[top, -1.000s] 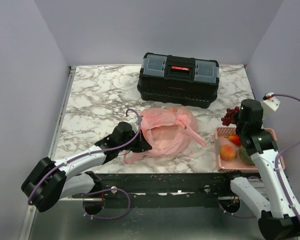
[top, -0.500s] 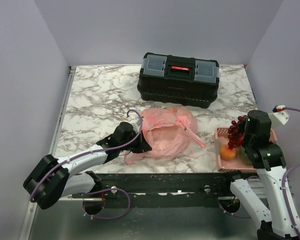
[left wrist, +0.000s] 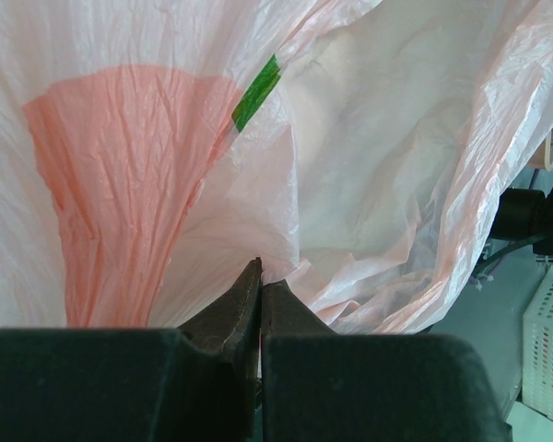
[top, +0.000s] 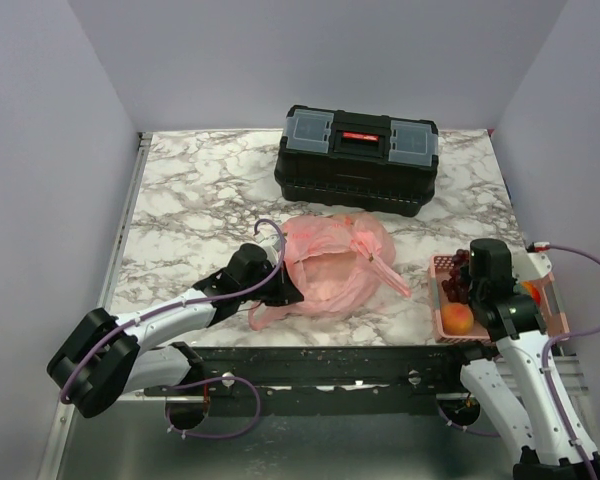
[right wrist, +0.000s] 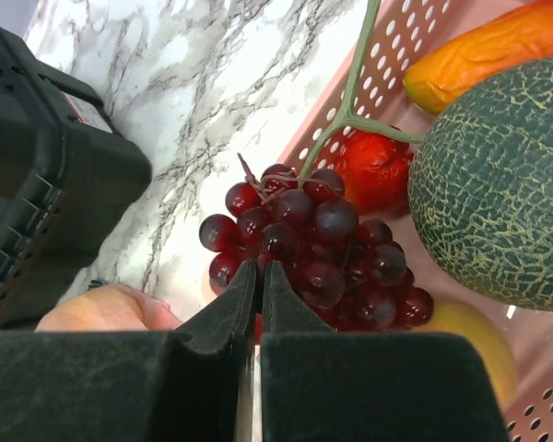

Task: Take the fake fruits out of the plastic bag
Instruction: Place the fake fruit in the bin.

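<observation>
The pink plastic bag (top: 335,265) lies crumpled at the table's middle front, its mouth facing up and to the front. My left gripper (top: 290,290) is shut on the plastic bag's (left wrist: 166,166) thin left edge, the film pinched between the tips (left wrist: 261,276). My right gripper (top: 467,285) is low over the pink basket (top: 550,300) and shut on the dark grape bunch (right wrist: 327,249). Beneath the grape bunch (top: 458,282) in the basket (right wrist: 396,46) are a red fruit (right wrist: 373,170), a netted green melon (right wrist: 498,184), an orange fruit (right wrist: 484,51) and a peach (top: 457,318). What is inside the bag is hidden.
A black toolbox (top: 357,158) stands at the back centre of the marble table, behind the bag. The toolbox (right wrist: 46,175) also shows on the left of the right wrist view. The basket sits at the table's front right corner.
My right arm has swung down and toward the front, carrying the grape bunch from behind the basket into it. The left arm and the bag have stayed put.
</observation>
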Available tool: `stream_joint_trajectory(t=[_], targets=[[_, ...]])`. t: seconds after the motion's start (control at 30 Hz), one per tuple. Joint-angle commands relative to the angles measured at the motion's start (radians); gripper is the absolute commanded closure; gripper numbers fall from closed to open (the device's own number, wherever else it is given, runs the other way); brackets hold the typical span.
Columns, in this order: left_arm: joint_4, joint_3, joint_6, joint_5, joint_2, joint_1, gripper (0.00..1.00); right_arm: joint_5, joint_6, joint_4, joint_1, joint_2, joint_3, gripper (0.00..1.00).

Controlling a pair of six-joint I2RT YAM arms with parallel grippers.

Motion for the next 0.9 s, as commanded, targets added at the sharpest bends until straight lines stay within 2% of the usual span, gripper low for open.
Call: stream_joint_trajectory(t=[0.0, 0.1, 0.17, 0.2, 0.57, 0.63, 0.67, 0.7, 0.87], targets=[[0.002, 0.014, 0.019, 0.014, -0.003, -0.003, 1.00, 0.039, 0.110, 0.011, -0.003, -0.015, -0.024, 0.95], [0.003, 0.015, 0.019, 0.015, -0.003, -0.003, 1.00, 0.040, 0.121, 0.005, -0.002, -0.004, -0.027, 0.89], [0.006, 0.014, 0.016, 0.014, -0.006, -0.003, 1.00, 0.036, 0.123, 0.000, -0.003, -0.011, -0.032, 0.77], [0.007, 0.013, 0.016, 0.012, -0.006, -0.003, 1.00, 0.034, 0.123, -0.007, -0.003, -0.020, -0.035, 0.76], [0.004, 0.020, 0.024, 0.012, 0.006, -0.003, 1.00, -0.093, 0.168, -0.144, -0.003, -0.119, 0.072, 0.77], [0.013, 0.021, 0.021, 0.014, 0.012, -0.003, 1.00, -0.110, 0.100, -0.100, -0.001, -0.125, 0.070, 0.75], [0.017, 0.022, 0.018, 0.018, 0.017, -0.002, 1.00, -0.123, 0.059, -0.061, -0.002, -0.121, 0.062, 0.68], [0.021, 0.024, 0.016, 0.021, 0.022, -0.002, 1.00, -0.175, -0.024, -0.003, -0.001, -0.112, 0.051, 0.62], [0.019, 0.026, 0.015, 0.031, 0.015, -0.002, 1.00, -0.532, -0.293, 0.232, -0.003, -0.004, 0.058, 0.55]])
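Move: Right at the right hand's fingertips, their middle about 5 cm below and 2 cm back, are the grapes, over the bin, whose middle lies some 6 cm back and 5 cm to the right. The peach is about 8 cm back and 2 cm left, the melon 5 cm back and 7 cm right. The bag sits roughly 33 cm left and 2 cm ahead. From the left hand the grapes are some 37 cm right and 3 cm ahead. Opening its fingers from almost shut to a bit under half, the right hand lets go of the grapes, easing back about a centimetre before it rises some 3 cm and swings about 4 cm left, out past the bin's rim towards the bag. The wrist turns roughly 10 degrees counter-clockwise late on. The left hand keeps its pinch on the bag's edge. ##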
